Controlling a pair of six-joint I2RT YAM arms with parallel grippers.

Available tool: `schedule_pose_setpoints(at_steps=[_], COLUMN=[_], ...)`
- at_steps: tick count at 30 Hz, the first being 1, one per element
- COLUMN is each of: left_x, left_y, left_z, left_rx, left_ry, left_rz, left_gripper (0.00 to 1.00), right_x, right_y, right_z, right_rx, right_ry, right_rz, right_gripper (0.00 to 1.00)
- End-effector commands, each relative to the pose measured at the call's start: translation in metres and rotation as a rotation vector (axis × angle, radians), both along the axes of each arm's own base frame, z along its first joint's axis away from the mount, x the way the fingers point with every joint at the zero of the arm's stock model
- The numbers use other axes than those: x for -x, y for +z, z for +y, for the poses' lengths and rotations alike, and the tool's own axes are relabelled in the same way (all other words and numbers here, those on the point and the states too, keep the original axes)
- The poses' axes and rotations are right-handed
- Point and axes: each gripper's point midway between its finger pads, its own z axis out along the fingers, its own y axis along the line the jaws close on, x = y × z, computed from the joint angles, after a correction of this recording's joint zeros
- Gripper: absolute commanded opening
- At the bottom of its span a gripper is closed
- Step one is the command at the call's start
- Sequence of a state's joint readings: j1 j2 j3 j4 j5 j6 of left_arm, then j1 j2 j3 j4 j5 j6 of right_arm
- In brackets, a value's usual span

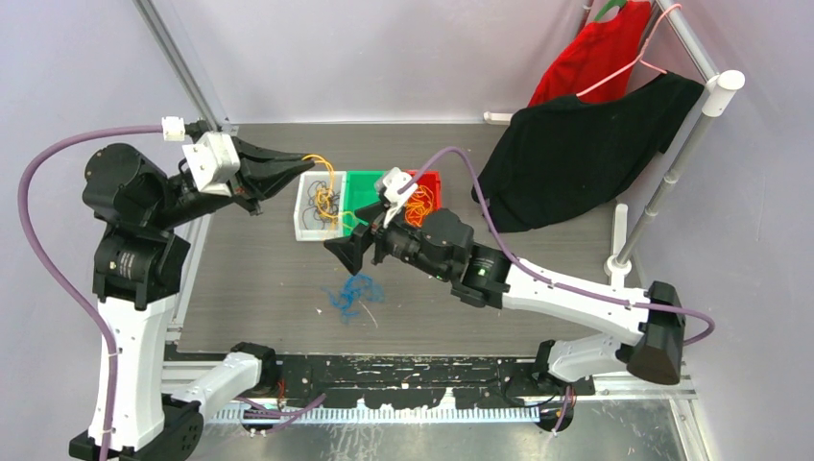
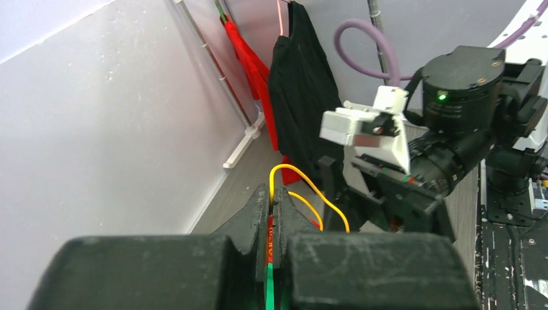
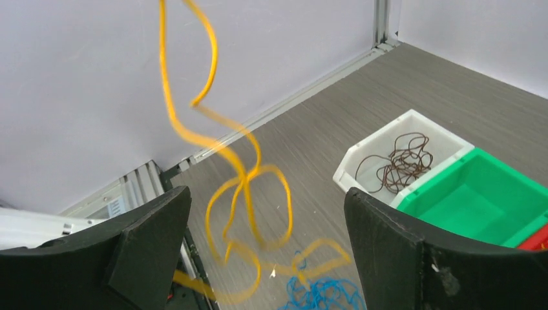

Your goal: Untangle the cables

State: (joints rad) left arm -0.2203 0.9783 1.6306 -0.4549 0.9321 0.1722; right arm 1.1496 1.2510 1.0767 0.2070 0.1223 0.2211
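Note:
A thin yellow cable [image 1: 324, 181] hangs from my left gripper [image 1: 301, 163], which is raised above the white bin's [image 1: 299, 206] far corner. In the left wrist view that gripper [image 2: 271, 195] is shut on the yellow cable [image 2: 309, 184], which loops out past the tips. My right gripper [image 1: 347, 254] hovers in front of the bins with its fingers wide apart. In its wrist view the yellow cable [image 3: 242, 187] dangles, blurred, between the open fingers [image 3: 161, 219] of my right gripper [image 3: 266, 194], touching neither. A blue cable bundle [image 1: 354, 293] [image 3: 323, 294] lies on the table below. Dark brown cable [image 3: 402, 163] lies in the white bin [image 3: 371, 145].
A green bin [image 1: 365, 187] [image 3: 478, 200] and a red bin [image 1: 429, 178] holding orange strands [image 1: 419, 206] stand beside the white one. A black garment [image 1: 576, 158] and a red one [image 1: 595, 58] hang from a rack [image 1: 672, 163] at the back right.

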Motion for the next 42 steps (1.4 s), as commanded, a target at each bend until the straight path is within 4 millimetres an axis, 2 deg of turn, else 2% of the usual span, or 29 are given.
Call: schedule_pose_setpoints(at_steps=[1, 4, 5, 6, 9, 11, 12, 14, 15, 17, 20, 21, 23, 24, 27, 33, 39, 42], left_x=[0.015, 0.017, 0.017, 0.016, 0.011, 0.005, 0.001, -0.009, -0.015, -0.022, -0.023, -0.021, -0.022, -0.023, -0.024, -0.017, -0.014, -0.012], left_y=[0.001, 0.001, 0.002, 0.002, -0.001, -0.01, -0.017, -0.033, -0.043, -0.07, -0.118, -0.133, -0.157, -0.166, -0.176, -0.179, -0.178, -0.175], left_z=[-0.001, 0.0, 0.0, 0.0, 0.002, 0.004, 0.006, 0.011, 0.015, 0.019, 0.024, 0.027, 0.036, 0.041, 0.049, 0.049, 0.048, 0.046], left_rx=[-0.001, 0.001, 0.003, 0.003, -0.004, -0.02, -0.03, -0.051, -0.065, -0.121, -0.233, -0.288, -0.373, -0.402, -0.439, -0.431, -0.427, -0.421], left_ry=[-0.032, -0.035, -0.031, -0.027, -0.006, 0.021, 0.043, 0.101, 0.134, 0.162, 0.176, 0.172, 0.196, 0.22, 0.26, 0.253, 0.239, 0.229], left_rz=[-0.011, -0.01, -0.011, -0.011, -0.005, 0.014, 0.032, 0.078, 0.107, 0.176, 0.335, 0.378, 0.443, 0.464, 0.453, 0.478, 0.464, 0.454], left_gripper=[0.0, 0.0, 0.0, 0.0, 0.0, 0.0, 0.0, 0.02, 0.09, 0.24, 0.66, 0.75, 0.83, 0.85, 0.87, 0.87, 0.87, 0.86], right_x=[-0.014, -0.031, -0.034, -0.035, -0.04, -0.053, -0.063, -0.084, -0.095, -0.116, -0.142, -0.149, -0.161, -0.168, -0.183, -0.196, -0.197, -0.196], right_y=[0.043, 0.043, 0.044, 0.048, 0.052, 0.053, 0.052, 0.047, 0.045, 0.037, 0.02, 0.013, -0.005, -0.014, -0.045, -0.102, -0.138, -0.144], right_z=[0.015, 0.023, 0.026, 0.03, 0.032, 0.023, 0.014, -0.009, -0.023, -0.048, -0.077, -0.085, -0.098, -0.105, -0.121, -0.138, -0.155, -0.164], right_rx=[-0.069, -0.078, -0.081, -0.088, -0.113, -0.132, -0.141, -0.166, -0.182, -0.197, -0.148, -0.116, -0.04, -0.002, 0.117, 0.295, 0.353, 0.377], right_ry=[-0.02, -0.087, -0.091, -0.083, -0.059, -0.084, -0.111, -0.163, -0.191, -0.244, -0.317, -0.336, -0.382, -0.411, -0.485, -0.575, -0.693, -0.736], right_rz=[-0.105, -0.118, -0.126, -0.132, -0.118, -0.071, -0.04, 0.024, 0.055, 0.105, 0.154, 0.167, 0.195, 0.207, 0.25, 0.337, 0.451, 0.469], right_gripper=[0.92, 0.86, 0.8, 0.71, 0.34, 0.11, 0.03, 0.01, 0.01, 0.01, 0.01, 0.01, 0.01, 0.01, 0.01, 0.01, 0.01, 0.01])
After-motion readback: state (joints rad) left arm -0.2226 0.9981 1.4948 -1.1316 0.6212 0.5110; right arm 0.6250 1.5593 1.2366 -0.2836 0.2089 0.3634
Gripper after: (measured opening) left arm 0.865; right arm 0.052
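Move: The hanging strand of the yellow cable is roughly 4 cm ahead of the empty right hand and 3 cm to its left, at its height; the left hand still holds the cable above. The red bin is about 21 cm ahead, 12 cm right and 32 cm below the right hand. The green bin is equally far ahead, 2 cm left, the blue cable 2 cm back, straight below. From the left hand, the red bin is about 21 cm ahead, 11 cm right, 50 cm below. The yellow cable passes from hand to hand: the right hand eases about 5 cm forward and left, pinches the hanging strand, then swings some 15 cm forward and 18 cm right towards the red bin before sinking about 16 cm, its fingers tipping down. Once the right fingers are shut, the left hand opens, lets go and drops about 18 cm, drifting 5 cm left. ##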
